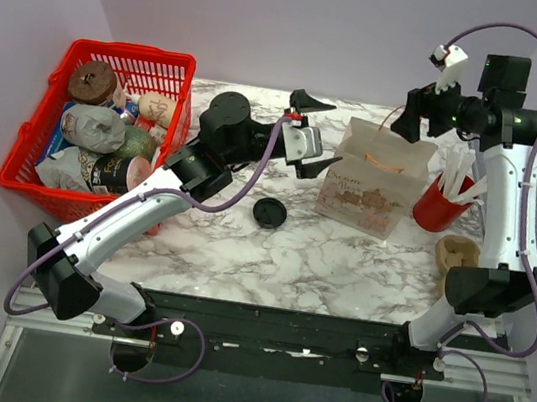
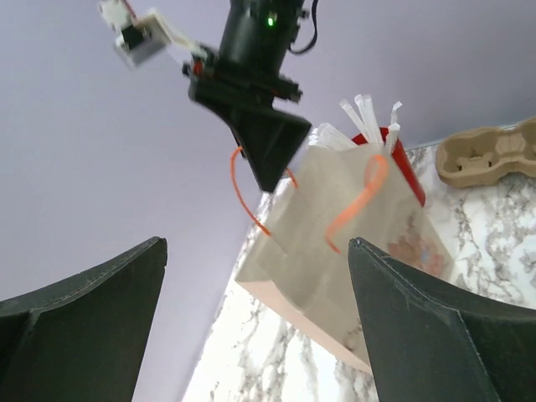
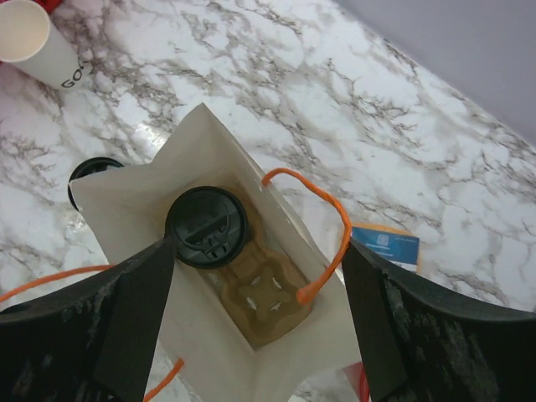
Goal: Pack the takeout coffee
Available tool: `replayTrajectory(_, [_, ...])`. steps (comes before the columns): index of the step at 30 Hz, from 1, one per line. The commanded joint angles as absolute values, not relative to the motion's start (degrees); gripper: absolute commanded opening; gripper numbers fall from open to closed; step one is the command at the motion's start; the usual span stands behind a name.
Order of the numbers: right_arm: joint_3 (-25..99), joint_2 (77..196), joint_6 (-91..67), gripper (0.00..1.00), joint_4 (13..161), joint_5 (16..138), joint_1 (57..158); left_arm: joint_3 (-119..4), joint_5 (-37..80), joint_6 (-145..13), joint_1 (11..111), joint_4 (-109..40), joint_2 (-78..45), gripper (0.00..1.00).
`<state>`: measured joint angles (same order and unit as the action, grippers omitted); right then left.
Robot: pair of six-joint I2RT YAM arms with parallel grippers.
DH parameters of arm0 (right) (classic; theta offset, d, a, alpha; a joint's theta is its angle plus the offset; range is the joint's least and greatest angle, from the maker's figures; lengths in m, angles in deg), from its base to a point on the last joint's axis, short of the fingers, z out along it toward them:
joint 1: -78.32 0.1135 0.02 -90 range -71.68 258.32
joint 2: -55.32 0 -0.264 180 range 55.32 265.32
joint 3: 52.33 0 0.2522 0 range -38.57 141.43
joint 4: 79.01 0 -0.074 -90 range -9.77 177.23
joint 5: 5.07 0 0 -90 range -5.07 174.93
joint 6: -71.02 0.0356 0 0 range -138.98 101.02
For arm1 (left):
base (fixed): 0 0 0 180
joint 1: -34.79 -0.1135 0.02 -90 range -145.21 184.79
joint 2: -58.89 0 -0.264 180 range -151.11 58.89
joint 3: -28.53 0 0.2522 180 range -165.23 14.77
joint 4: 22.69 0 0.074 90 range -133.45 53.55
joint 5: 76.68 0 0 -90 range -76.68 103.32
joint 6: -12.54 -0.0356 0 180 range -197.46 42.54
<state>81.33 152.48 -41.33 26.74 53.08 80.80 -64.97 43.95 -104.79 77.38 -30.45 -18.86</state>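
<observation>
The takeout coffee (image 3: 206,226), a cup with a round black lid, stands inside the open paper bag (image 3: 201,155) in one slot of a brown cardboard carrier (image 3: 266,295). The bag (image 1: 373,179) has orange handles and stands upright at the back right of the marble table. My right gripper (image 3: 260,247) is open and empty, hovering right above the bag's mouth; it also shows in the top view (image 1: 411,111). My left gripper (image 1: 331,135) is open and empty, just left of the bag (image 2: 360,243), held above the table.
A loose flat black lid (image 1: 269,212) lies left of the bag. A red cup of white sticks (image 1: 438,201) and a spare cardboard carrier (image 1: 457,254) stand to the bag's right. A red basket (image 1: 30,140) of packets sits at far left. An open paper cup (image 3: 33,40) lies nearby.
</observation>
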Motion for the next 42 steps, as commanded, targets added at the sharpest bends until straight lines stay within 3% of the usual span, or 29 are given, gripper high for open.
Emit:
replayTrajectory(1, [80.5,150.2,-41.2,0.89,25.5,55.5,78.6,-62.7,42.9,-98.4,77.3,-30.4,-18.1,0.97])
replayTrajectory(5, [79.3,148.5,-40.9,0.89,25.2,55.7,74.8,-60.9,44.2,-93.8,77.3,-28.0,-18.5,0.97])
replayTrajectory(16, [60.8,142.3,-43.2,0.60,29.4,66.4,63.0,-59.4,41.2,-92.3,75.9,-35.5,-14.7,0.97])
replayTrajectory(19, [58.9,142.8,-43.6,0.57,30.7,66.7,61.8,-58.9,41.2,-91.8,75.8,-36.4,-13.4,0.97])
replayTrajectory(27, [58.0,141.5,-46.8,0.57,27.0,61.6,61.6,-57.0,40.8,-92.6,75.4,-40.3,-10.5,0.97])
replayTrajectory(31, [58.9,142.8,-52.4,0.60,22.5,62.3,61.6,-56.9,40.7,-92.8,75.0,-41.1,-10.3,0.97])
replayTrajectory(42, [60.3,147.8,-63.7,0.57,17.0,63.7,61.7,-58.7,41.0,-93.1,74.8,-43.0,-11.4,0.97])
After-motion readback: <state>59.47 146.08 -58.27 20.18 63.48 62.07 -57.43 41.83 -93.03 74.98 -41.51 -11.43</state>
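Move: The straws in the red cup stand about 19 cm to the right hand's right, 6 cm back and some 18 cm below it. The paper bag is nearly under this hand, roughly 6 cm back, 2 cm right and 22 cm down. The blue-and-orange sponge lies about 4 cm ahead, 12 cm right and 34 cm below. From the left hand, the straws are about 34 cm right, 7 cm ahead and 28 cm below. Towards the straws, the right hand leaves the bag's handle, swinging about 16 cm right, then also back and down some 11 cm, its fingers narrowing from wide to a bit over half open while the wrist turns steeper downward. It ends close above the straw ends, touch not clear. The left hand sinks about 6 cm and draws 4 cm left, rolling some 20 degrees, fingers wide open. ##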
